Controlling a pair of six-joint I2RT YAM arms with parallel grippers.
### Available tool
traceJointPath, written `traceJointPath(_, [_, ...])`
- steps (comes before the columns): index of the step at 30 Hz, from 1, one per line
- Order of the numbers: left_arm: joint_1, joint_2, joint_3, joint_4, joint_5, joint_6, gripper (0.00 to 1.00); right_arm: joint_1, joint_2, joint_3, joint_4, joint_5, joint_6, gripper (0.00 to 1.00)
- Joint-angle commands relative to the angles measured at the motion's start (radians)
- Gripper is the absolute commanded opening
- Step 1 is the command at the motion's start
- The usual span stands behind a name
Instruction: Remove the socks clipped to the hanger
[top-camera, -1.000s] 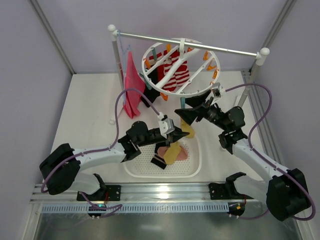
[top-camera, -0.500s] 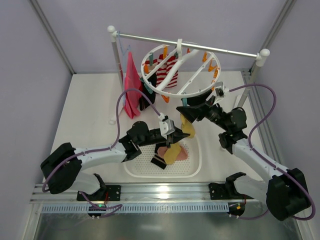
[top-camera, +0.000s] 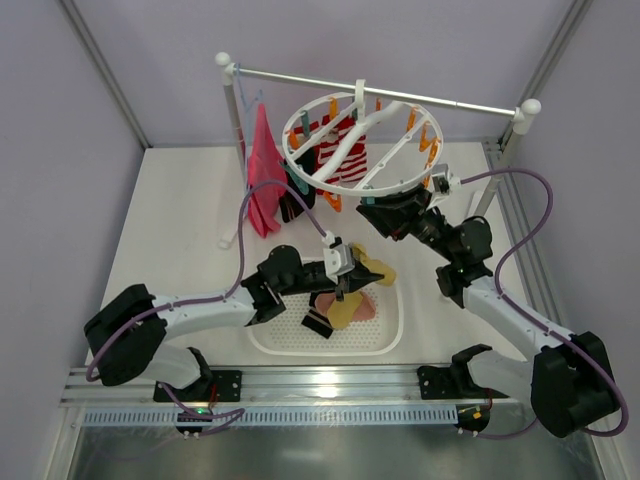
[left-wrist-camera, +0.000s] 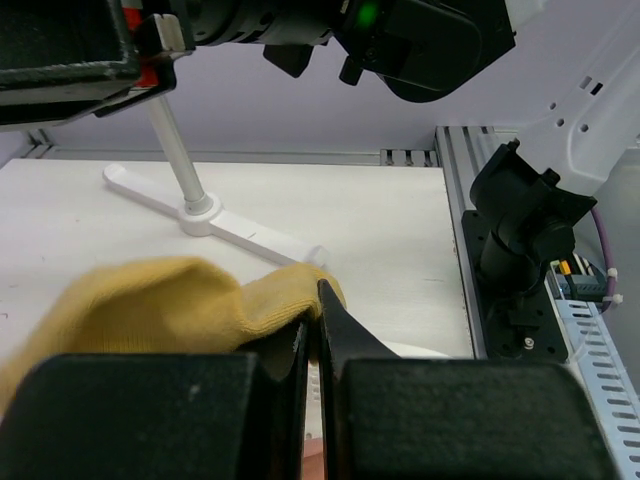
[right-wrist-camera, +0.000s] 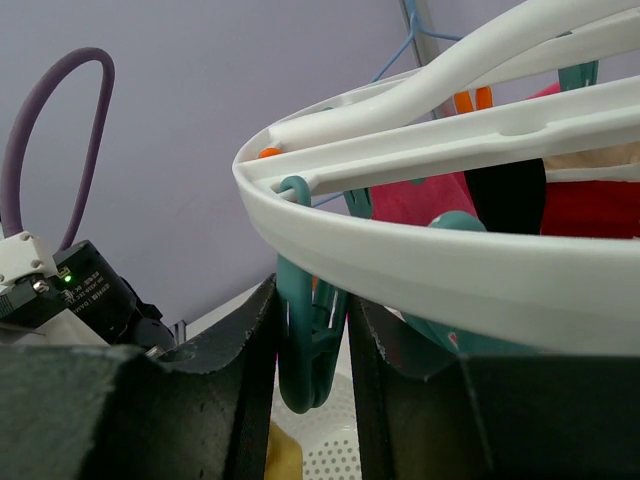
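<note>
The white ring hanger (top-camera: 395, 185) hangs from the rail, with red-and-white striped socks (top-camera: 342, 152) and a black sock (top-camera: 293, 200) clipped to it. My right gripper (top-camera: 373, 212) is under the ring's near rim (right-wrist-camera: 450, 265). Its jaws (right-wrist-camera: 312, 335) are shut on a teal clip (right-wrist-camera: 308, 360), squeezing it. My left gripper (top-camera: 345, 268) hovers over the basket, shut on a mustard yellow sock (top-camera: 376, 270). In the left wrist view the sock (left-wrist-camera: 150, 305) bunches to the left of the closed fingertips (left-wrist-camera: 322, 305).
A white perforated basket (top-camera: 395, 330) below the left gripper holds a yellow sock (top-camera: 345, 312), a pink one (top-camera: 366, 305) and a black one (top-camera: 317, 322). A magenta cloth (top-camera: 264, 170) hangs on the rack's rail (top-camera: 450, 102). The rack foot (left-wrist-camera: 200, 212) stands behind the sock.
My right gripper has closed onto the teal clip. The yellow sock has come away from the clip and stayed in my left gripper. The hanger has swung slightly.
</note>
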Motion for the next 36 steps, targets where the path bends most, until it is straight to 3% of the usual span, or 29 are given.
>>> traceJointPath(1, [-0.012, 0.01, 0.033, 0.003, 0.016, 0.01, 0.0, -0.002, -0.01, -0.014, 0.085, 0.016, -0.008, 0.04])
traceJointPath(8, [-0.019, 0.009, 0.034, -0.012, -0.002, 0.016, 0.0, -0.004, -0.027, -0.029, 0.093, 0.023, -0.019, 0.04])
traceJointPath(9, [-0.019, 0.003, 0.034, -0.014, -0.005, 0.016, 0.0, -0.002, -0.031, -0.03, 0.086, 0.021, -0.025, 0.09])
traceJointPath(11, [-0.021, -0.007, 0.03, -0.025, -0.017, 0.016, 0.0, -0.002, -0.056, -0.035, 0.058, 0.027, -0.037, 0.28])
traceJointPath(12, [-0.021, -0.01, 0.031, -0.035, -0.036, 0.016, 0.0, -0.002, -0.066, -0.038, 0.049, 0.03, -0.046, 0.58])
traceJointPath(13, [-0.021, -0.019, 0.034, -0.048, -0.046, 0.016, 0.0, -0.002, -0.077, -0.041, 0.037, 0.033, -0.063, 0.7])
traceJointPath(16, [-0.021, -0.039, 0.053, -0.12, -0.111, 0.016, 0.0, -0.002, -0.132, -0.058, -0.019, 0.052, -0.107, 0.9])
traceJointPath(23, [-0.024, -0.102, 0.074, -0.32, -0.324, 0.016, 0.0, -0.001, -0.264, -0.124, -0.14, 0.141, -0.186, 0.96])
traceJointPath(28, [-0.027, -0.175, 0.01, -0.477, -0.512, -0.093, 0.0, -0.001, -0.335, -0.142, -0.277, 0.213, -0.255, 1.0])
traceJointPath(36, [-0.065, -0.232, -0.082, -0.614, -0.861, -0.258, 0.0, 0.001, -0.49, -0.181, -0.522, 0.521, -0.394, 1.0])
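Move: The left hand already holds the freed yellow sock; the basket's middle lies about 9 cm to its left, 2 cm ahead and 22 cm below, with the dropped yellow sock some 4 cm left and 2 cm ahead, equally low. The right hand's fingertips pinch the teal clip on the ring's near rim; an orange clip hangs about 7 cm to its left, level ahead and in height. The right fingers open off the teal clip and retreat 7 cm right; left carries its sock left, down, forward. ##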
